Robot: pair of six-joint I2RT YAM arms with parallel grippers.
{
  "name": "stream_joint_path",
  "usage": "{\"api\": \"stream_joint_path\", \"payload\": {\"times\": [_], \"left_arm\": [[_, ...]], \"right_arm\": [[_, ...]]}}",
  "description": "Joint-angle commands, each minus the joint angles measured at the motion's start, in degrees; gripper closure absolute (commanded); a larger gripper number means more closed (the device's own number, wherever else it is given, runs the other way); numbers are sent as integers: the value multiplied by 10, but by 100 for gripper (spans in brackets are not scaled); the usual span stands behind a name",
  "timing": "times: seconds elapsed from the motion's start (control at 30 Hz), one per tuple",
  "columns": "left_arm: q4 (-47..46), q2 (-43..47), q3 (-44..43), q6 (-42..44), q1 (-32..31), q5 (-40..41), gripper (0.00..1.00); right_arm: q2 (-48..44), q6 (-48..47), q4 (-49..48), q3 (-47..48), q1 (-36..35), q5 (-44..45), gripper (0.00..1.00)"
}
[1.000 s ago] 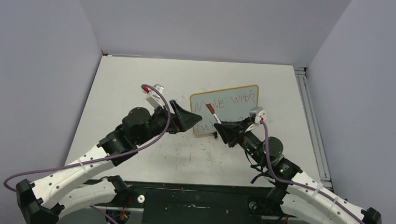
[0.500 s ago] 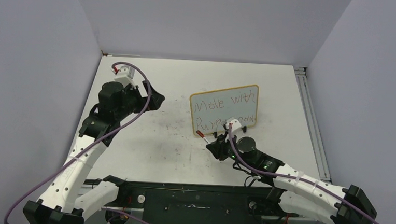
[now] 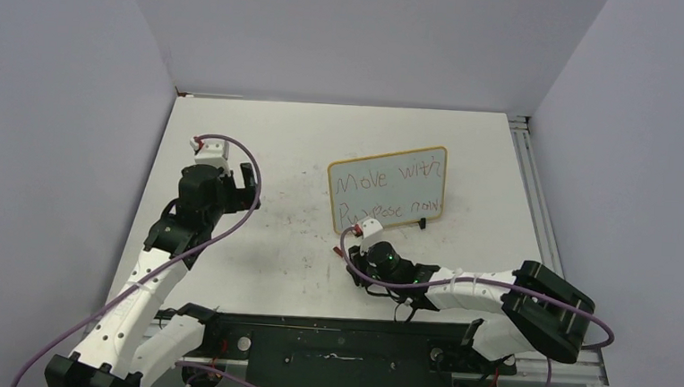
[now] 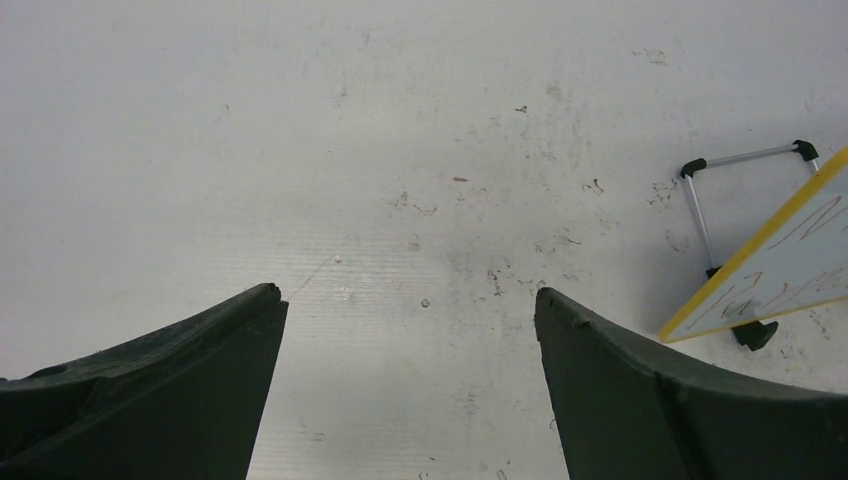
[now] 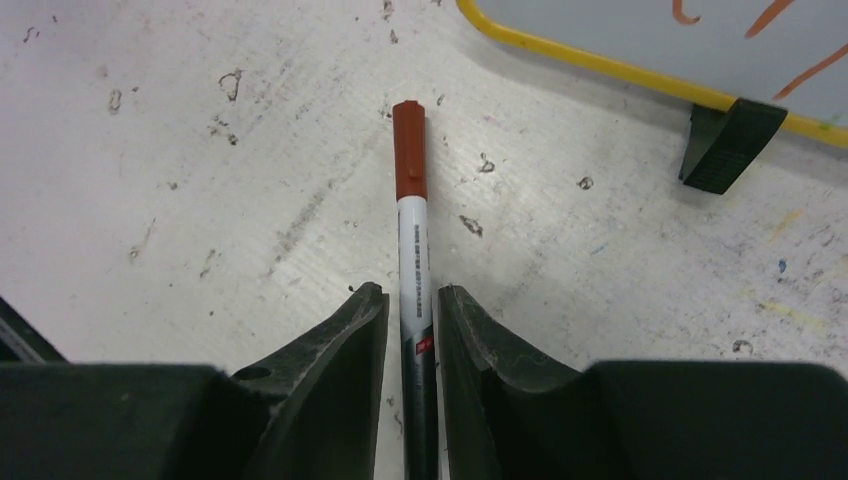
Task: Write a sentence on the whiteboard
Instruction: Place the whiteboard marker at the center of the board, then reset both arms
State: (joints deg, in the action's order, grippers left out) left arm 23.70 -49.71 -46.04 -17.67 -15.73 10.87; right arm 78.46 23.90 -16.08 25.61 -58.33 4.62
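Observation:
The whiteboard [image 3: 385,187] stands right of the table's middle on small black feet [image 5: 725,140], its yellow frame showing. The sentence [image 3: 390,196] runs over it in two thin reddish-brown lines. A marker [image 5: 410,230] with a red-brown cap lies flat on the table just in front of the board's left corner. My right gripper [image 5: 412,292] is low over it, jaws slightly open on either side of the barrel with slim gaps. My left gripper [image 3: 253,188] hovers left of the board, wide open and empty; the left wrist view shows the board's corner [image 4: 790,270] at right.
The white table [image 3: 261,135] is scuffed with old marker specks. A metal stand leg with black caps [image 4: 745,160] props the board from behind. Grey walls close in left, back and right; a rail [image 3: 535,196] runs along the right table edge.
My left arm has pulled back left from the board with its jaws wide. My right arm has swung down and left, laid the marker on the table and loosened its jaws.

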Motion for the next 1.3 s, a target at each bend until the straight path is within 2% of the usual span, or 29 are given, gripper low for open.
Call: {"api": "stream_joint_path", "payload": {"times": [0.0, 0.17, 0.3, 0.33, 0.43, 0.57, 0.73, 0.87, 1.03, 1.27], "left_arm": [[-22, 10, -13, 29, 4, 40, 6], [-17, 10, -14, 29, 4, 32, 4], [-19, 17, -13, 17, 15, 16, 0], [-21, 19, -11, 14, 21, 9, 3], [-25, 23, -8, 6, 40, -8, 3], [-36, 39, -4, 3, 44, -1, 4], [-46, 63, 1, 6, 43, 22, 4], [-50, 78, 0, 6, 43, 38, 4], [-49, 87, -1, 4, 42, 44, 4], [-49, 92, 2, 12, 42, 45, 4]], "right_arm": [[14, 5, -41, 36, 0, 35, 67], [-17, -2, -2, 41, 1, 54, 37], [-91, -22, 68, 55, 7, 93, 24], [-108, -26, 83, 58, 15, 96, 21], [-159, -24, 132, 71, 74, 77, 14], [-208, -25, 193, 88, 183, 28, 9], [-263, -33, 270, 115, 303, 60, 3], [-332, -32, 284, 114, 407, 71, 0], [-430, -39, 230, 75, 426, 118, 0], [-437, -38, 238, 75, 427, 138, 0]]}}
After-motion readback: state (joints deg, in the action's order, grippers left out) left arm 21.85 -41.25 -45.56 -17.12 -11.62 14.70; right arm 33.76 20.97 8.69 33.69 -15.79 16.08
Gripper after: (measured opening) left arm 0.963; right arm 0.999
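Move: The right hand is down at the table with its fingers on the marker, whose middle lies about 2 cm ahead and 2 cm left of it, roughly level with it. The whiteboard's middle is some 22 cm ahead, 6 cm right and a little higher; its left clip is about 12 cm ahead and 3 cm right. From the left hand the marker lies some 13 cm back, 25 cm right and 18 cm below. Right hand releases the marker, swings 25 cm right, 20 up and 10 forward; left rises, drifting left. ##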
